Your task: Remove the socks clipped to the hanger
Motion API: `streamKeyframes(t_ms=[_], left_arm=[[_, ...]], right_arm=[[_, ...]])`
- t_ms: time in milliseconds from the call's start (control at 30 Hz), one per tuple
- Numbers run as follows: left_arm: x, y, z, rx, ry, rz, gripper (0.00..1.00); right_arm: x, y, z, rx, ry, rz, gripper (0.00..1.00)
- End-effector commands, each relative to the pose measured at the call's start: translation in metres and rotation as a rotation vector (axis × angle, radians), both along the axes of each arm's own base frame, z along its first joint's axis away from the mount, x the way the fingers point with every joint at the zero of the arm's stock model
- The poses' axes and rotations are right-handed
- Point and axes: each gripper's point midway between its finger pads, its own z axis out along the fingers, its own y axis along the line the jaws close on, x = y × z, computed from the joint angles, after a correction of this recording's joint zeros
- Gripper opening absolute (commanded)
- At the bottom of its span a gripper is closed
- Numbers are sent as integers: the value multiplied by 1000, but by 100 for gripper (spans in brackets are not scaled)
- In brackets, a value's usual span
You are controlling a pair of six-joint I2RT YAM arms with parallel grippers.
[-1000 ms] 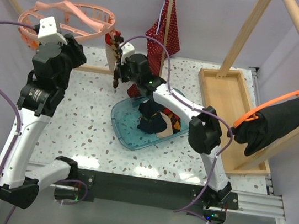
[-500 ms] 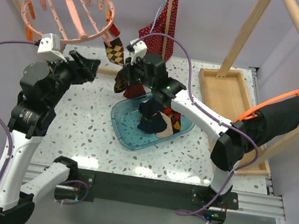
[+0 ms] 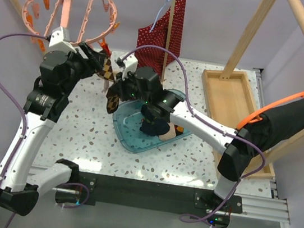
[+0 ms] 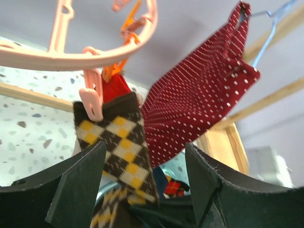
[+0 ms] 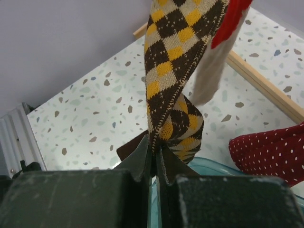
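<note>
The salmon-pink ring hanger (image 3: 70, 7) hangs at the back left. One of its pink clips (image 4: 92, 100) holds a brown and yellow argyle sock (image 4: 118, 147) (image 3: 109, 73), with a pale, red-topped sock (image 5: 211, 76) behind it. My left gripper (image 4: 145, 183) (image 3: 99, 61) is open just below that clip, the sock hanging between and in front of its fingers (image 4: 76, 185). My right gripper (image 5: 156, 148) (image 3: 115, 94) is shut on the lower end of the same argyle sock (image 5: 173, 42), which is stretched taut. More socks (image 3: 159, 126) lie in the blue bin (image 3: 126, 137).
A red white-dotted garment (image 3: 162, 36) (image 4: 199, 99) hangs right behind the sock. A wooden tray (image 3: 237, 114) and wooden frame posts stand at the right. An orange hanger with black cloth (image 3: 280, 129) hangs at the far right.
The left gripper opened wider and moved to the clip holding the argyle sock. The right gripper pulled the sock's lower end up. The hanger swung up from its tilt.
</note>
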Motion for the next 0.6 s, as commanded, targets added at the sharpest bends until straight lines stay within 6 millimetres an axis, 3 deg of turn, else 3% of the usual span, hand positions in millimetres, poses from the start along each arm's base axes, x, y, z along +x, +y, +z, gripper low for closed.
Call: streamKeyframes(t_ms=[0, 233, 567], left_arm=[[3, 31, 22, -27, -53, 188, 73], [17, 51, 10, -2, -9, 316, 75], [28, 68, 5, 22, -6, 429, 75]], right_arm=[[-8, -8, 50, 94, -73, -48, 0], [-27, 1, 56, 63, -144, -88, 0], [-33, 5, 60, 42, -196, -125, 0]])
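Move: Just ahead of the open left hand, the pink clip holding the argyle sock sits about 5 cm farther out, 4 cm left and 3 cm higher; the red sock hangs some 4 cm beyond that clip and 2 cm to its right. From the right hand, which already holds the argyle sock's lower part, the clip is about 6 cm ahead, 7 cm left and 13 cm up, while the blue tub lies roughly 16 cm right, 5 cm back and 25 cm below. Swinging in on the pink clip, the left hand shifts left about 5 cm, going slightly forward and down, and turns some 20 degrees counter-clockwise so its wide-open fingers come to face the clip, with no touch visible. The right hand keeps its pinch on the argyle sock, rising a little first, then drawing back some 4 cm in all. ##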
